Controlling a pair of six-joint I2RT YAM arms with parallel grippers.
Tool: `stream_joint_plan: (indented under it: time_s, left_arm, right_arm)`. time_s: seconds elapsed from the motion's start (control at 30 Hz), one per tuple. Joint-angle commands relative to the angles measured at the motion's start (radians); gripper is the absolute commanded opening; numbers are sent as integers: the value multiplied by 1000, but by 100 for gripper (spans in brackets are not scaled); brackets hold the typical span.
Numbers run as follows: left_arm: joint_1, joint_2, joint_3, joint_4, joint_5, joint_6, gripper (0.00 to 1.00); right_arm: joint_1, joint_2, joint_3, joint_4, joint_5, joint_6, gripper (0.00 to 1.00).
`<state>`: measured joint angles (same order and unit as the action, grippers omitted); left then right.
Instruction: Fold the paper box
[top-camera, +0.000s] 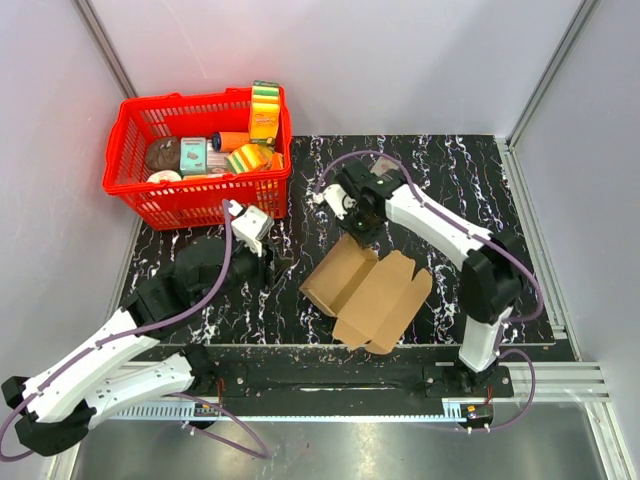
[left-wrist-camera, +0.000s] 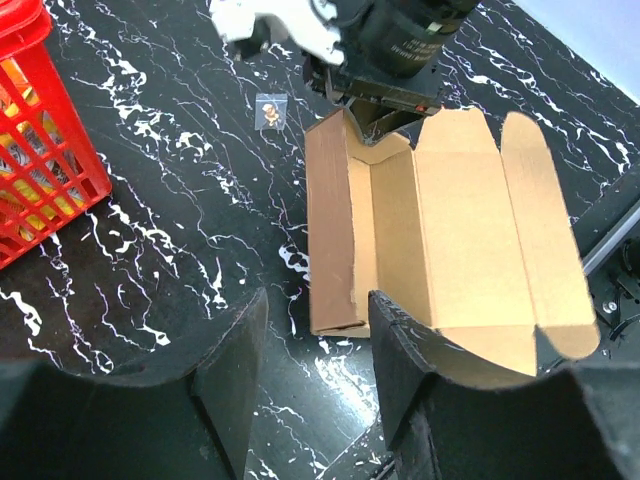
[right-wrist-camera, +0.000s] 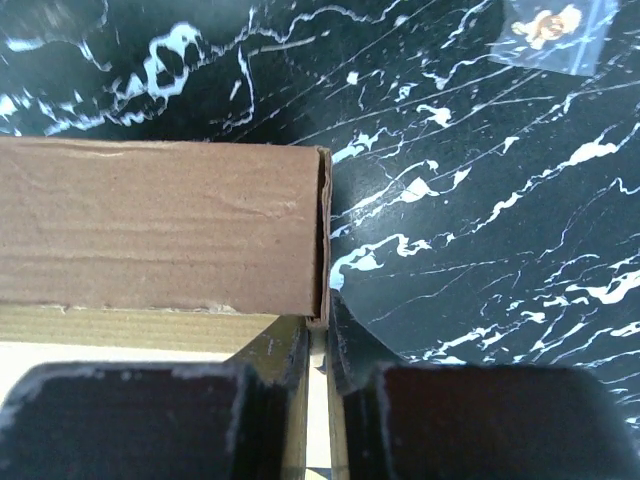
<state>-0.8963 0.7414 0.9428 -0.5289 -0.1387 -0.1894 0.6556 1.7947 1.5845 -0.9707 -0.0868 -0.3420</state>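
Note:
The paper box (top-camera: 365, 290) is plain brown cardboard, half formed, lying open on the black marbled table with its lid panel and flaps spread toward the right. In the left wrist view the paper box (left-wrist-camera: 440, 230) has one long side wall standing upright. My right gripper (top-camera: 358, 228) is shut on the thin end wall at the box's far corner (right-wrist-camera: 160, 225), which sits pinched between its fingers (right-wrist-camera: 318, 340). My left gripper (left-wrist-camera: 310, 370) is open with nothing in it, just short of the box's near corner. It sits left of the box (top-camera: 265, 265).
A red basket (top-camera: 200, 160) holding several packaged goods stands at the back left, its corner showing (left-wrist-camera: 30, 150). A small clear packet (left-wrist-camera: 270, 110) lies on the table beyond the box, also seen in the right wrist view (right-wrist-camera: 555, 30). Grey walls enclose the table.

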Motion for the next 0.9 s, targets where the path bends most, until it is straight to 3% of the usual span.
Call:
stream_joint_plan:
  time_s: [0.0,0.47,0.6,0.87]
  left_arm:
    - [-4,-40,31,-9,-36,-12,50]
    - [-4,-33,27,-39,-27,1,49]
    - [-4,-31,30,-42,-19,1,49]
    - [-4,-39,19,-37,-32,-2,50]
  right_arm:
    - [36,101,130,-249,81,-147,0]
    - [56,282,180,-336,163,-215,1]
    - [67,295,209,-335,170,-207,21]
    - [70,255,264,-335,127,-195,43]
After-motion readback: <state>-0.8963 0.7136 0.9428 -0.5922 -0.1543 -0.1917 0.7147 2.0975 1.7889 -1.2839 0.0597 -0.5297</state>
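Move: The right hand already pinches the paper box by its far wall; the table spot it goes to is centred about 14 cm back, 7 to the right and 12 below. The small plastic bag lies some 6 cm ahead and 2 to the left, the small carton 16 ahead and 5 to the right, both 12 below. From the idle left hand the spot is roughly 10 cm back, 22 to the right and 26 below. The right hand lowers the box wall about 6 cm, drifting right and tilting some 25 degrees, then opens. ##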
